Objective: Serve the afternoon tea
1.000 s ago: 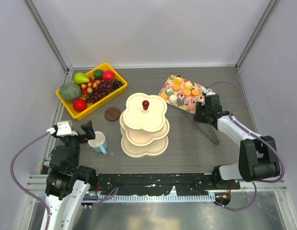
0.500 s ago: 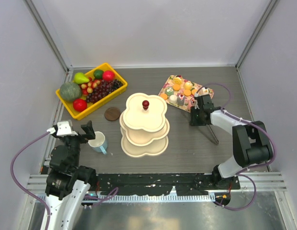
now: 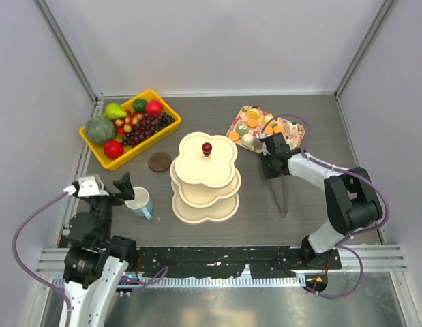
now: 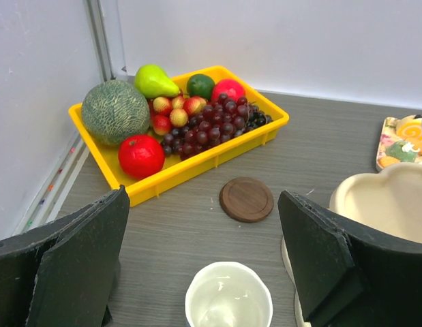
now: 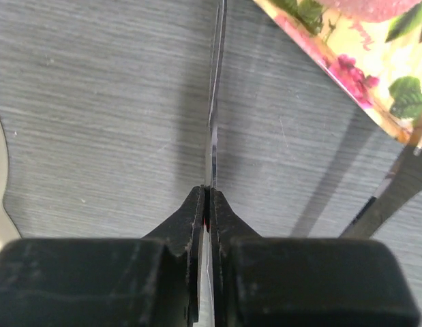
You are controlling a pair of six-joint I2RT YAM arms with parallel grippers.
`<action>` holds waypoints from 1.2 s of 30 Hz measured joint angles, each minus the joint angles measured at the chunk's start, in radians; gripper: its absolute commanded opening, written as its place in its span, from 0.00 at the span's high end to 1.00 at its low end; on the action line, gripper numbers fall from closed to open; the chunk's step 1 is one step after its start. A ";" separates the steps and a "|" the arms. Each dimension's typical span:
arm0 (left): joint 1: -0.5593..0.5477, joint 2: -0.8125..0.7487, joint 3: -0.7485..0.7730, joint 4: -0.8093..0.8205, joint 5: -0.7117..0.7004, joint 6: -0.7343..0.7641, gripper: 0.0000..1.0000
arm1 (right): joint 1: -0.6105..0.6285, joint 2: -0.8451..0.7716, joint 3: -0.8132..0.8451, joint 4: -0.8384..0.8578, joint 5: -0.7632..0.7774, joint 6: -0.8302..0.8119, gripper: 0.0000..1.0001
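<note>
The cream three-tier stand with its red knob stands mid-table. Small pastries and orange biscuits lie on the floral tray behind it to the right. My right gripper is by the tray's near corner, shut on thin metal tongs whose long end trails toward me. At the near left, the pale blue mug stands on the table well below my open left gripper, touching neither finger.
A yellow bin of fruit fills the back left. Between the bin and the stand lies a round brown coaster. Grey walls close in the table on three sides.
My right gripper has moved left along the tray's near edge and shut on the tongs, which swung round to point toward me. The left arm has barely moved.
</note>
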 measured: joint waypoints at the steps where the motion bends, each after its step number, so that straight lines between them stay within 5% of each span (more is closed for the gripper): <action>1: 0.000 -0.006 0.004 -0.001 0.004 0.000 0.01 | 0.015 -0.011 -0.004 -0.009 0.019 -0.003 0.95; 14: -0.002 0.029 0.274 -0.091 0.116 -0.013 0.01 | 0.094 -0.330 -0.033 -0.109 0.145 -0.002 0.95; 27: -0.019 0.535 0.648 -0.121 0.557 -0.261 0.01 | 0.095 -0.691 0.081 -0.196 0.042 0.005 0.95; 36: -0.414 0.740 0.709 0.027 0.482 -0.344 0.01 | 0.095 -0.837 0.094 -0.187 -0.117 0.004 0.95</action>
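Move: The left hand is empty and open. The red knob on the cake stand lies about 26 cm to its right, 8 cm ahead and roughly level with it; the mug is nearly underneath, 4 cm right and 2 cm ahead, and the brown coaster 15 cm ahead, 10 cm right. The right hand already pinches one arm of the tongs; the cake tray's middle is about 11 cm straight ahead, and the knob 18 cm left, 5 cm back and some 27 cm up. Keep the right gripper shut on the tongs' arm and raise them about 27 cm with a lesser drift back, tilting the fingers up from steeply down to mostly forward. Meanwhile bring the open left gripper up, easing back first, then swing it some 21 cm right towards the red knob, turning about 50 degrees clockwise and ending above knob height. ##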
